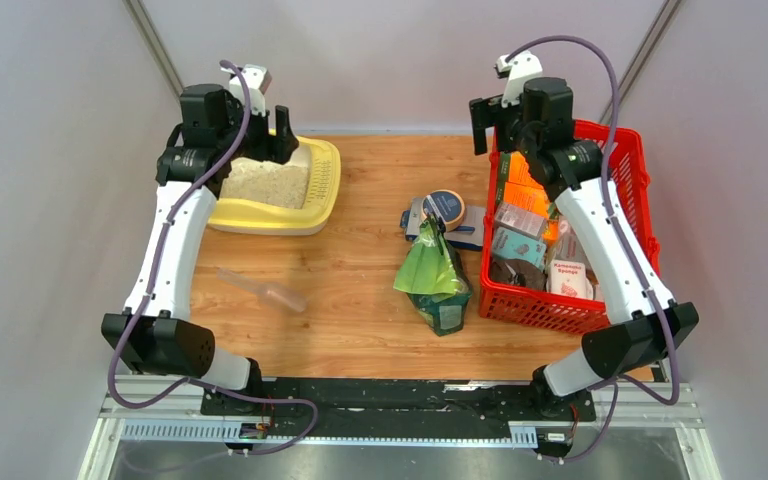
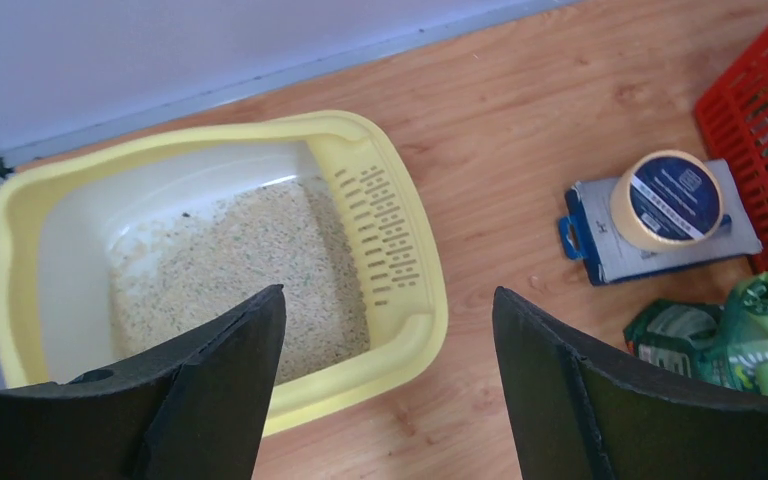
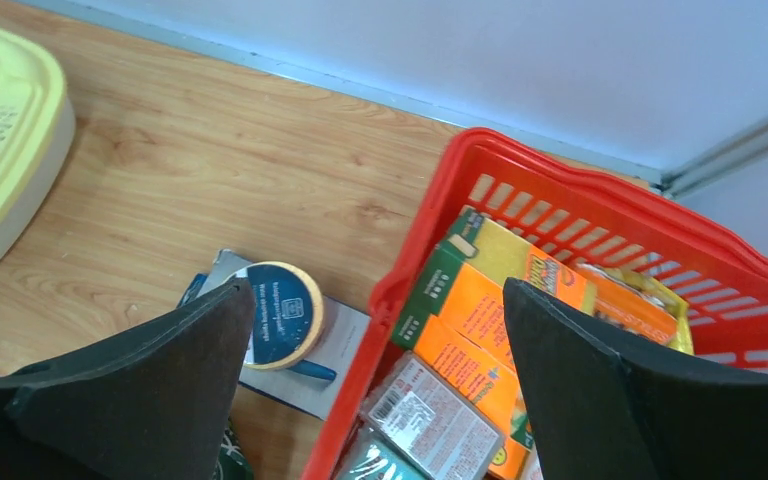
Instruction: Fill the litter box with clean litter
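Observation:
The pale yellow litter box (image 1: 326, 180) sits at the table's far left. A layer of beige clean litter (image 1: 265, 182) covers its floor (image 2: 230, 265), and its slotted rim (image 2: 390, 230) faces the table's middle. My left gripper (image 1: 282, 132) hovers open over the box's right edge (image 2: 388, 292), holding nothing. The green litter pouch (image 1: 431, 272) lies crumpled mid-table; its corner (image 2: 755, 335) shows in the left wrist view. My right gripper (image 1: 487, 127) hangs open and empty above the red basket's left wall (image 3: 379, 285).
The red basket (image 1: 628, 160) at the right holds orange cartons (image 3: 480, 310) and other packs. A tape roll (image 1: 446, 207) rests on a grey-blue pack (image 2: 660, 245) beside the basket. A clear plastic scoop (image 1: 260, 289) lies on the wood at front left.

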You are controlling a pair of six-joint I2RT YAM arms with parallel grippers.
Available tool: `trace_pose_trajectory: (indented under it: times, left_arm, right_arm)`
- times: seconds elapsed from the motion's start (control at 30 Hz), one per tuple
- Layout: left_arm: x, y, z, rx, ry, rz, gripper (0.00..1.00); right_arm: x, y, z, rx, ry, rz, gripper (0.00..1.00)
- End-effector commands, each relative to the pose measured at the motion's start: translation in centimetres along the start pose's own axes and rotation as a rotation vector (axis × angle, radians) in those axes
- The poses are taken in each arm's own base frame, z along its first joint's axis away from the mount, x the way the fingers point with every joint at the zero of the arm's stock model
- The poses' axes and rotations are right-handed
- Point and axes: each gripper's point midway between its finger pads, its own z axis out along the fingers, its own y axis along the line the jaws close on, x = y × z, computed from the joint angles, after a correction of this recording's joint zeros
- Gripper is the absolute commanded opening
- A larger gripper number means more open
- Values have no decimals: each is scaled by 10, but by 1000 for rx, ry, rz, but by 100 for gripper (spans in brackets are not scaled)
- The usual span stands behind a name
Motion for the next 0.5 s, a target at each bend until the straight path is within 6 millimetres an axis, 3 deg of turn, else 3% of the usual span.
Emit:
trace_pose_trajectory:
  times: [0.0,0.1,0.23,0.33,0.47]
  left_arm:
    - [18,-23,-2,135,36,29,83]
    - [36,-20,0,108,86,18,82]
    - [60,-13,4,64,150,-5,81]
    - [76,-7,6,31,193,-4,80]
    - [89,-2,5,13,229,34,78]
  right_arm:
    - [-20,35,1,-120,-71,-56,100]
    - [-18,79,-5,-330,-107,-203,100]
    - [8,129,-2,-498,-48,-195,100]
    - [59,147,13,-523,127,-134,100]
    - [117,142,30,-447,299,-63,99]
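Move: The green litter bag with its black clip stands about 12 cm to the right hand's left, 17 cm back and some 28 cm below; the tape roll lies 9 cm left and 5 cm ahead, the red crate's middle 17 cm right, level with the hand. From the left hand the clear scoop lies some 18 cm back, 2 cm left and 33 cm below, the litter box 14 cm ahead and 9 cm left, the bag 16 cm back and 32 cm right. Leftwards, about 13 cm, the right hand swings off the crate towards the litter bag, drawing slightly back and sinking ever faster near the end, while its wrist turns nearly 30 degrees counter-clockwise and starts tipping down; its fingers stay wide open. The left hand sinks roughly 9 cm, easing back towards the scoop and tipping further down, open and empty. ##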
